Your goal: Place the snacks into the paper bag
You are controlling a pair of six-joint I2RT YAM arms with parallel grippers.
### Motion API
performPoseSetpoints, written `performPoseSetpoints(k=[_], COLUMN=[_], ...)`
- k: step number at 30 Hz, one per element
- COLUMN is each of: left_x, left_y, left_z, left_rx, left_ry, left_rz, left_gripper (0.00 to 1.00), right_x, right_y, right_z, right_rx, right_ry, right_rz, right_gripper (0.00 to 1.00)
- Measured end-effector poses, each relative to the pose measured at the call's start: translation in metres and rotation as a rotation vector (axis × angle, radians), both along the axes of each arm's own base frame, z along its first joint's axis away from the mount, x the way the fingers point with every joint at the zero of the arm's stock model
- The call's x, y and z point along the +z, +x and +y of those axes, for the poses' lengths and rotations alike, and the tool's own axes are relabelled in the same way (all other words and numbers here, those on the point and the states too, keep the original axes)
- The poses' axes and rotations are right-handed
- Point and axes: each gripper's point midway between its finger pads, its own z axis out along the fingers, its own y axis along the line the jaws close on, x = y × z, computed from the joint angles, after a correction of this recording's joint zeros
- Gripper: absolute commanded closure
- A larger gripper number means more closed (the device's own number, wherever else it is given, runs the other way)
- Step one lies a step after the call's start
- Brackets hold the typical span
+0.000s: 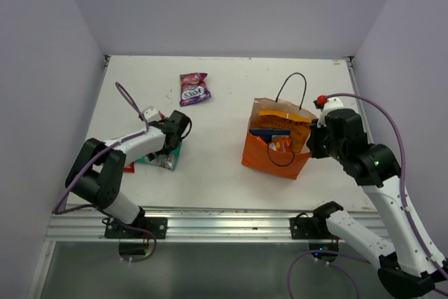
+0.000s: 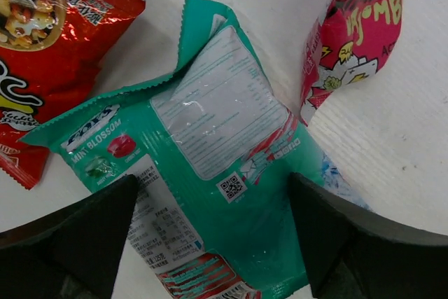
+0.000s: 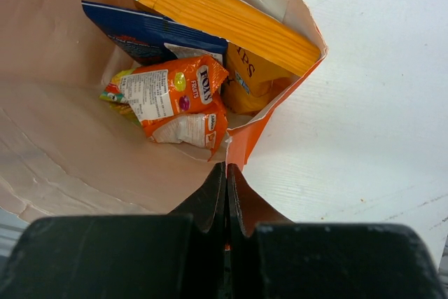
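The orange paper bag [image 1: 269, 157] stands open right of centre. My right gripper [image 1: 312, 139] is shut on its right rim [image 3: 241, 146], the jaws pinching the paper edge. Inside lie an orange-green packet [image 3: 178, 96], a dark blue one [image 3: 150, 36] and an orange-yellow one [image 3: 210, 12]. My left gripper [image 1: 175, 133] hangs open just above a teal-green packet [image 2: 224, 152], one finger [image 2: 77, 236] on each side of it. A red packet [image 2: 49, 40] lies beside it, and a pink one [image 2: 357, 33] on the other side. A purple-pink packet [image 1: 194, 89] lies farther back.
The bag's black cord handle [image 1: 292, 85] arches over its far side, and another loops down its front [image 1: 280, 155]. White walls close in the table [image 1: 224, 180] on the left, back and right. A metal rail [image 1: 210, 225] runs along the near edge.
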Motion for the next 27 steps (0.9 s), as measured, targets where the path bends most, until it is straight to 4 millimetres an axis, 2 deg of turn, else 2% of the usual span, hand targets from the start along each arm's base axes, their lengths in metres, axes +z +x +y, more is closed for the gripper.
performPoseSetpoints(k=[1,2,3,9,10,12,14,16,17,19,21,23,24,26,27], left_x=[-0.003,-0.004,-0.003,0.006,0.011,0.035,0.089,0.162,0.195,0.270,0.328,0.360,0.365,0.360,0.349], left_y=[0.000,0.001,0.002,0.006,0.007,0.011,0.028,0.043,0.046,0.041,0.027,0.013,0.007,-0.005,-0.011], left_z=[0.000,-0.001,-0.001,-0.007,-0.012,-0.032,-0.080,-0.144,-0.167,-0.219,-0.257,-0.289,-0.305,-0.345,-0.367], left_rx=[0.000,-0.003,-0.013,-0.051,-0.065,-0.140,-0.292,-0.464,-0.527,-0.686,-0.820,-0.938,-0.990,-1.093,-1.143], left_ry=[-0.004,-0.012,-0.007,-0.021,-0.036,-0.062,-0.135,-0.271,-0.329,-0.463,-0.573,-0.638,-0.659,-0.679,-0.684], left_rz=[0.004,0.000,-0.003,-0.022,-0.029,-0.063,-0.185,-0.364,-0.441,-0.603,-0.723,-0.791,-0.800,-0.779,-0.751], left_gripper=[0.62,0.88,1.00,1.00,1.00,1.00,1.00,1.00,1.00,1.00,1.00,1.00,1.00,1.00,1.00], right_x=[0.000,0.000,0.000,0.000,0.000,0.000,0.000,0.000,0.000,0.000,0.000,0.000,0.000,0.000,0.000], right_y=[0.000,0.000,0.000,0.000,0.000,0.000,0.000,0.000,0.000,0.000,0.000,0.000,0.000,0.000,0.000], right_z=[0.000,0.000,0.000,0.000,0.000,0.000,0.000,0.000,0.000,0.000,0.000,0.000,0.000,0.000,0.000], right_rx=[0.001,0.000,0.000,0.000,0.000,0.002,0.002,0.003,0.003,0.003,0.003,0.003,0.003,0.003,0.003], right_ry=[0.000,-0.001,-0.001,-0.001,-0.001,-0.002,-0.002,-0.003,-0.003,-0.003,-0.003,-0.003,-0.002,-0.002,-0.001], right_rz=[0.000,0.000,0.000,0.000,0.000,0.000,0.000,0.000,0.000,0.001,0.000,0.000,0.000,0.000,-0.001], right_gripper=[1.00,1.00,1.00,1.00,1.00,1.00,1.00,1.00,1.00,1.00,1.00,1.00,1.00,1.00,1.00])
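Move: The mint bag lies right under the left hand's open fingers, its middle about 2 cm ahead, 2 cm left and 1 cm down. The red packet is some 13 cm left, level with the hand. The pink packet is about 12 cm ahead and 1 cm left. The paper bag's mouth stands roughly 42 cm right, 4 cm back and 20 cm up. From the right hand, the mint bag is about 50 cm left, 11 cm ahead, 22 cm down. Rightward and up, fast, after a short stay at the table while the left fingers close and pinch the mint bag: the left hand carries it some 37 cm right and 35 cm up to the paper bag's mouth, its wrist swinging well clockwise and tipping the fingers up out of their downward slant. The right hand stays put and keeps its pinch on the paper bag's rim. ##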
